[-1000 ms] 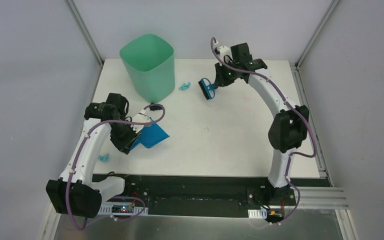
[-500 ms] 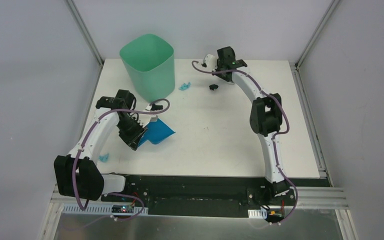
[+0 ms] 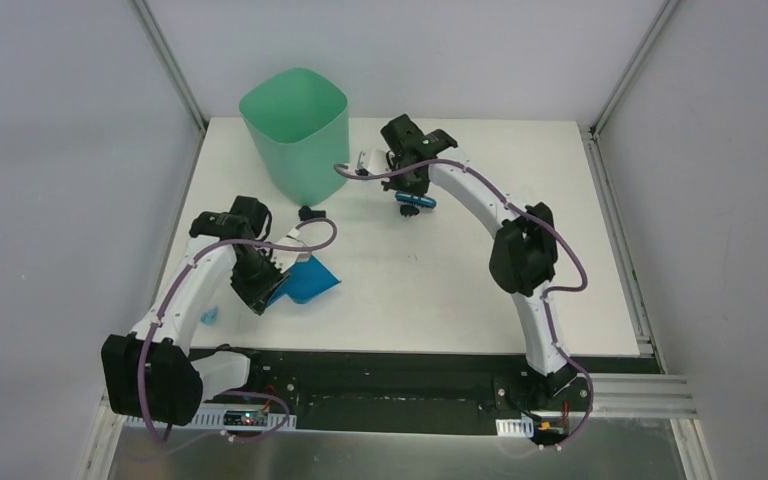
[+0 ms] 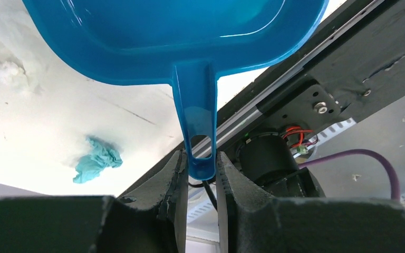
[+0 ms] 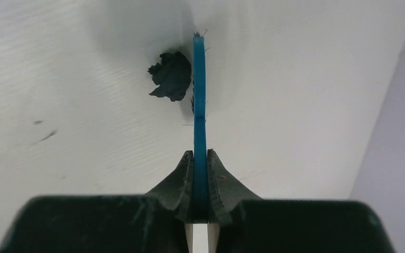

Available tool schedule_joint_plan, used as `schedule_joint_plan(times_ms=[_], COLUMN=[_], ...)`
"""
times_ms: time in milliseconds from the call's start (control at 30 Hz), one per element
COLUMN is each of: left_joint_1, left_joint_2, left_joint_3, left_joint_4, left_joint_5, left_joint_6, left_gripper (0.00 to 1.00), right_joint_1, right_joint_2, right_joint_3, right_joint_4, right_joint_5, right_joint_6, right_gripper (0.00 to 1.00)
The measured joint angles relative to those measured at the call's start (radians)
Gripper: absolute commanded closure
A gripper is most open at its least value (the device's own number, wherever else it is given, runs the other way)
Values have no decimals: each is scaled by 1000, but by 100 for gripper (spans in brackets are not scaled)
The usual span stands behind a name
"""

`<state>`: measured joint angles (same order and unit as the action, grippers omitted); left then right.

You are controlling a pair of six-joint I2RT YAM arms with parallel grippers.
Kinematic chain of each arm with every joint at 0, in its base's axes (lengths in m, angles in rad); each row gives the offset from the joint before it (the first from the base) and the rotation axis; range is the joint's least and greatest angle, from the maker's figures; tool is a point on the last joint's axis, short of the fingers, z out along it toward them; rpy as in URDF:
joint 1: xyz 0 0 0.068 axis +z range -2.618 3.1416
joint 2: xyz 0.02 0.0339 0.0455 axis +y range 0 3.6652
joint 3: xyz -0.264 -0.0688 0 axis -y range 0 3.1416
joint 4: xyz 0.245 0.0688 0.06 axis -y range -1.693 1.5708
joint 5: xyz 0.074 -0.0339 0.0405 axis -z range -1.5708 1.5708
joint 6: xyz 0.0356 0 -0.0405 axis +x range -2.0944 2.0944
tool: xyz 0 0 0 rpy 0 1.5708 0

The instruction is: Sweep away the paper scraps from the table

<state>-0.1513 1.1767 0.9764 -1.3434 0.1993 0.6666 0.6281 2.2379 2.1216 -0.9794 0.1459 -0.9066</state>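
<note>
My left gripper is shut on the handle of the blue dustpan, which is tilted over the white table at the near left. My right gripper is shut on the blue hand brush, seen edge-on, low over the far middle of the table. A black paper scrap lies just left of the brush tip. A light blue scrap lies near the table's left front edge. Another black scrap lies at the bin's foot.
A mint-green bin stands at the far left of the table. A faint white wad lies left of the dustpan. The black front edge and the arm bases run along the near side. Grey walls close the left, right and back.
My right arm has swung left and down, bringing the brush over the table beside the black scrap. My left arm has lowered the dustpan slightly.
</note>
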Motion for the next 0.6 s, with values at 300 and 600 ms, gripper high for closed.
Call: schedule_joint_plan(times_ms=[300,600], left_joint_1=[-1,-22], left_joint_2=[97,135], left_joint_3=[-70,-90], left_joint_4=[16,63], left_joint_5=[-60,-68], left_joint_6=[23,2], left_gripper=[93,93], right_joint_1=[34,34], right_joint_2=[-193,-266], right_joint_3=[-137,-379], right_joint_4=[-39,459], right_joint_5=[-65,-50], right_joint_6=[146,-111], right_gripper=[100,100])
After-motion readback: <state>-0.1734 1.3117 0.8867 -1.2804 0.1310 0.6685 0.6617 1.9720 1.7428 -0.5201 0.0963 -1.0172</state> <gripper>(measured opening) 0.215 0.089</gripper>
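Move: The right hand holds the brush with its head just beyond the black scrap, which lies about 4 cm left of that hand, 1 cm ahead and some 9 cm below it. At the same table height, the teal scrap is about 12 cm ahead and 15 cm left; the green bin stands about 8 cm ahead and 30 cm left. From the left hand, gripping the dustpan, the black scrap is roughly 32 cm ahead and 36 cm right. Draw the right hand back some 5 cm, pushing the black scrap with the bristles and already rising, then lift clear of it and swing forward and a little left towards the teal scrap, ending about 5 cm higher with the fingers tipped more outward. Keep the brush gripped. Meanwhile lower the left hand about 4 cm, still holding the dustpan. ##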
